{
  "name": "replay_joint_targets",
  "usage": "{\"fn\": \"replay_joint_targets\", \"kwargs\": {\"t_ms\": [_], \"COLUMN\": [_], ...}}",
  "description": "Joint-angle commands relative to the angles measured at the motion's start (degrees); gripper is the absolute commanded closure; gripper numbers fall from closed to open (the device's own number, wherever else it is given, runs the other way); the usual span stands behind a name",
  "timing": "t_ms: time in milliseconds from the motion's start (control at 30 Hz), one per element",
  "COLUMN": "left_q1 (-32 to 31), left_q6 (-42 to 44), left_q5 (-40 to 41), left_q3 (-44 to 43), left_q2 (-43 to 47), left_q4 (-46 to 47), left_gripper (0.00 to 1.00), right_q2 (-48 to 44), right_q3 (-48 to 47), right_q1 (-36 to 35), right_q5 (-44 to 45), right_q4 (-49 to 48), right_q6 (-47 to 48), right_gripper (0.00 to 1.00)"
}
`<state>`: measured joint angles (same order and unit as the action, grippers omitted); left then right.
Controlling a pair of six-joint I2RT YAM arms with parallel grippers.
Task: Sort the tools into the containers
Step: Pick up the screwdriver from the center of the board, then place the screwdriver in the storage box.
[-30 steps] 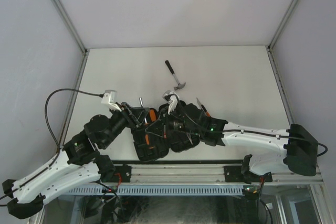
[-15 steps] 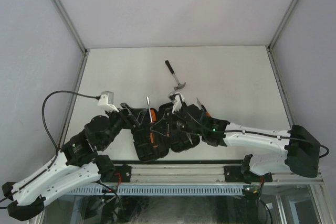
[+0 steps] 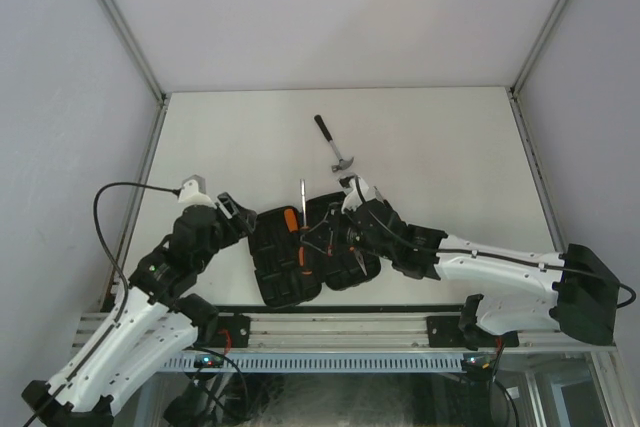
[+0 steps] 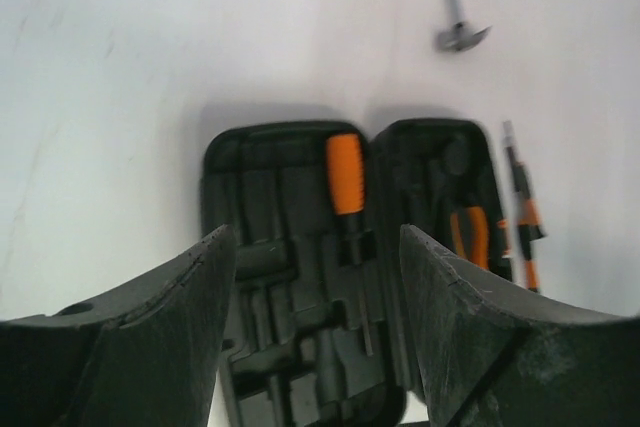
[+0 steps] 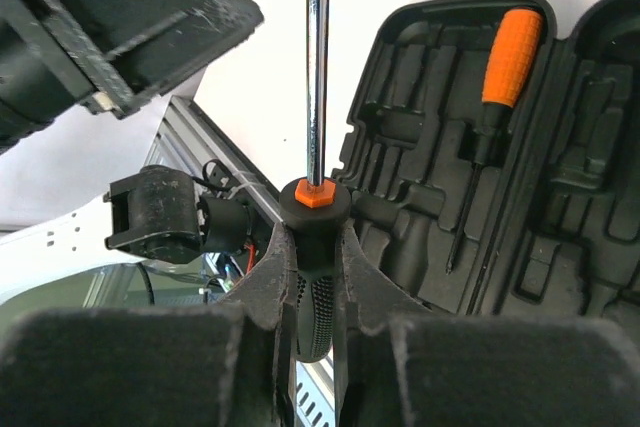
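Observation:
The black tool case [image 3: 285,272] lies open near the front edge. An orange-handled screwdriver [image 4: 345,173] sits in its left half and the orange-handled pliers [image 4: 468,234] in its right half. My right gripper [image 5: 315,235] is shut on the black handle of a long screwdriver [image 5: 316,67], whose shaft [image 3: 303,197] points away over the case. My left gripper [image 4: 315,239] is open, empty and raised over the case's left side [image 3: 237,212]. The claw hammer [image 3: 335,145] lies on the table behind the case. A slim black-and-orange screwdriver lies just right of the case.
The white table [image 3: 450,147] is walled in by grey panels on three sides. An aluminium rail [image 3: 340,332] with the arm bases runs along the near edge. A black cable [image 3: 105,217] loops off the left arm.
My left gripper has opened and drawn back to the left off the case. The long screwdriver has shifted right in my right gripper, which has stayed shut.

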<state>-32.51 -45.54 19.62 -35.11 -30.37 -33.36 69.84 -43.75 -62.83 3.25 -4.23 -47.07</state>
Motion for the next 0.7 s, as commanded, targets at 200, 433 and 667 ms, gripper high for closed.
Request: {"fn": "replay_joint_targets", "kwargs": {"t_ms": [200, 433, 667], "left_q1": [4.30, 4.30, 4.30], "left_q6": [-7.46, -11.98, -12.68], "left_q5": [-5.61, -7.52, -12.25], "left_q3": [7.93, 14.78, 18.08], "left_q2": [0.44, 3.38, 0.32], "left_q4": [-4.61, -1.99, 2.68], "left_gripper": [0.28, 0.28, 0.31], "right_q2": [-1.97, -2.07, -1.90], "right_q3": [0.42, 0.40, 0.40], "right_q1": [0.60, 0.60, 0.51], "right_q5": [0.18, -0.78, -0.67], "right_q4": [-0.91, 0.89, 0.57], "right_q6": [-1.65, -1.10, -1.50], "right_gripper": [1.00, 1.00, 1.00]}}
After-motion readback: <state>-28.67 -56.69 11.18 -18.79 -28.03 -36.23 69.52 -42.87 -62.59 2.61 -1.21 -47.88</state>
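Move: The left hand, empty and open, is above the open tool case's left rim. The middle of that rim lies about 15 cm below it, 2 cm back and 2 cm to its left. The orange-handled screwdriver's handle sits some 12 cm ahead and 10 cm to the right. From the right hand, which already holds the black screwdriver, the case's left half is about 8 cm left, 3 cm ahead and 16 cm below. The orange handle is roughly 15 cm ahead and 6 cm left. The right fingers keep their pinch on the black screwdriver's handle, its bare shaft rising from them, as that hand sinks only a centimetre or two over the case. Meanwhile the left hand, already clear of the tool, drops briskly about 12 cm and draws back some 4 cm towards the case's left rim. Its fingers stay wide apart and tip down by nearly 20 degrees. ##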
